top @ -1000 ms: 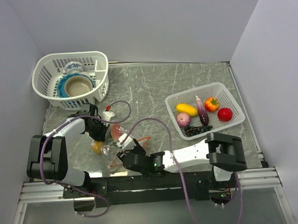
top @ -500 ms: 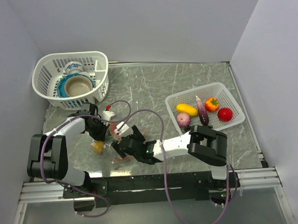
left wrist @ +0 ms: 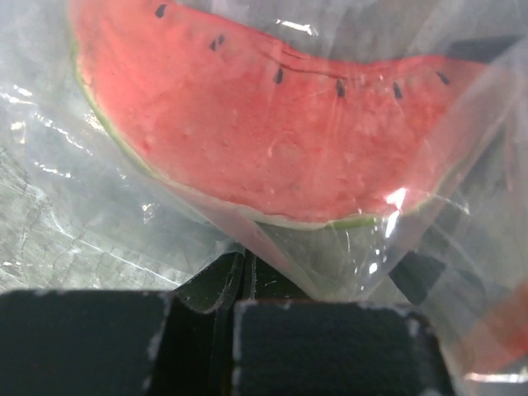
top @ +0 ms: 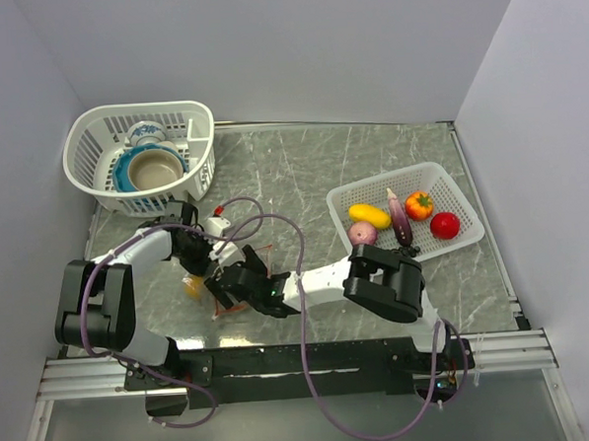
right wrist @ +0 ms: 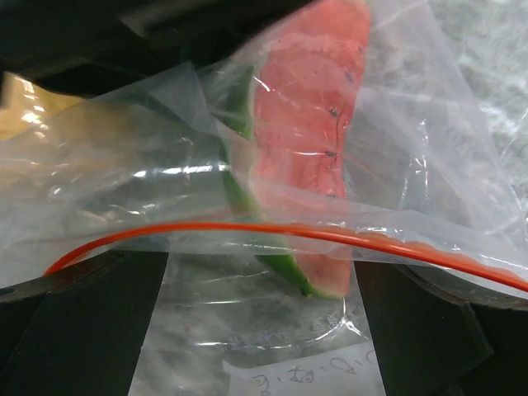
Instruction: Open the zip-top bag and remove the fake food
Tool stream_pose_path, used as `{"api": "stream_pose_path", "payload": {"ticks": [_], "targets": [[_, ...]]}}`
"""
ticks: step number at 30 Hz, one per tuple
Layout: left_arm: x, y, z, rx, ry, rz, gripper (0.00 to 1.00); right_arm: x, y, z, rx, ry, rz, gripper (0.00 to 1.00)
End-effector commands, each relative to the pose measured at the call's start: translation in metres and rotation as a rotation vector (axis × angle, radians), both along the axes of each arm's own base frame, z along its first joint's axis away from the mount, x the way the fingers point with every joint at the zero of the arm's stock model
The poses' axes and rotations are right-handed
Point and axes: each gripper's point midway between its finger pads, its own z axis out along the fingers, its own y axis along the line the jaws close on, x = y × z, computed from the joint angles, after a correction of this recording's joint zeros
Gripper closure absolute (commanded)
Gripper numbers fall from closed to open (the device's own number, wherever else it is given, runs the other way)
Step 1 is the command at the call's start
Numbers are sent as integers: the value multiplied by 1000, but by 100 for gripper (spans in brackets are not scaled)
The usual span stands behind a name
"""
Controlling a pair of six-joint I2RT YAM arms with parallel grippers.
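Observation:
The zip-top bag (right wrist: 247, 157) is clear, crinkly plastic with an orange-red zip strip (right wrist: 272, 231) across its mouth. Inside lies a piece of fake food, a red watermelon slice (left wrist: 264, 132) with a green rind. My left gripper (left wrist: 238, 285) is shut on a fold of the bag just below the slice. My right gripper (right wrist: 256, 330) stands wide open at the bag's mouth, one finger (right wrist: 78, 330) on each side of the slice's tip. In the top view both grippers meet over the bag (top: 239, 258) at the front left. A yellow-orange piece (top: 192, 287) lies beside it.
A white basket (top: 383, 177) at the right holds yellow, purple, orange, red and dark toy foods. Another white basket (top: 150, 106) at the back left holds blue-and-white bowls (top: 153, 169). Cables loop over the table between the arms.
My right arm has swung left to the bag's mouth and its gripper has opened wide. The left gripper has kept its hold and place.

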Motion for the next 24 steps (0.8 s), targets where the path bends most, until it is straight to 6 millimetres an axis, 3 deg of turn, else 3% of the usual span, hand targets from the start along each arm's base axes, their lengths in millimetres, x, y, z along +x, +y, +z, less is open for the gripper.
{"api": "stream_pose_path", "payload": {"ticks": [1,3,7,10,17,24], "targets": [[-33,5,-31,37,124,-34,99,16,4,5,59,22,-29,4],[-33,5,-31,38,122,-35,99,15,0,2,56,33,-29,11],[-32,4,-30,37,121,-37,99,15,-10,4,67,32,-43,45],[-30,6,-29,45,110,-33,99,13,-20,15,77,23,-50,57],[-24,8,-28,58,91,-18,99,-2,-53,61,135,-19,-69,62],[-16,9,-27,63,79,0,99,-38,-96,104,235,10,-37,62]]}}
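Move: The near end of the watermelon slice already sits between my right hand's open fingers; its middle is about 3 cm ahead, 2 cm left and 1 cm below. The bag's orange zip edge loops about that hand, its middle some 4 cm right and 2 cm back, at its height. The yellow fruit in the bag lies roughly 7 cm left and 2 cm back. From my left hand, the slice's middle is about 6 cm right and 2 cm ahead. I nudge my right hand about 1 cm forward and down while closing its fingers about halfway, pinching the near end of the watermelon slice. Then I pull it up and away from my left hand, rising some 8 cm and going about 7 cm right while easing back, with only a slight tilt. My left hand stays in place and keeps its pinch on the bag. ##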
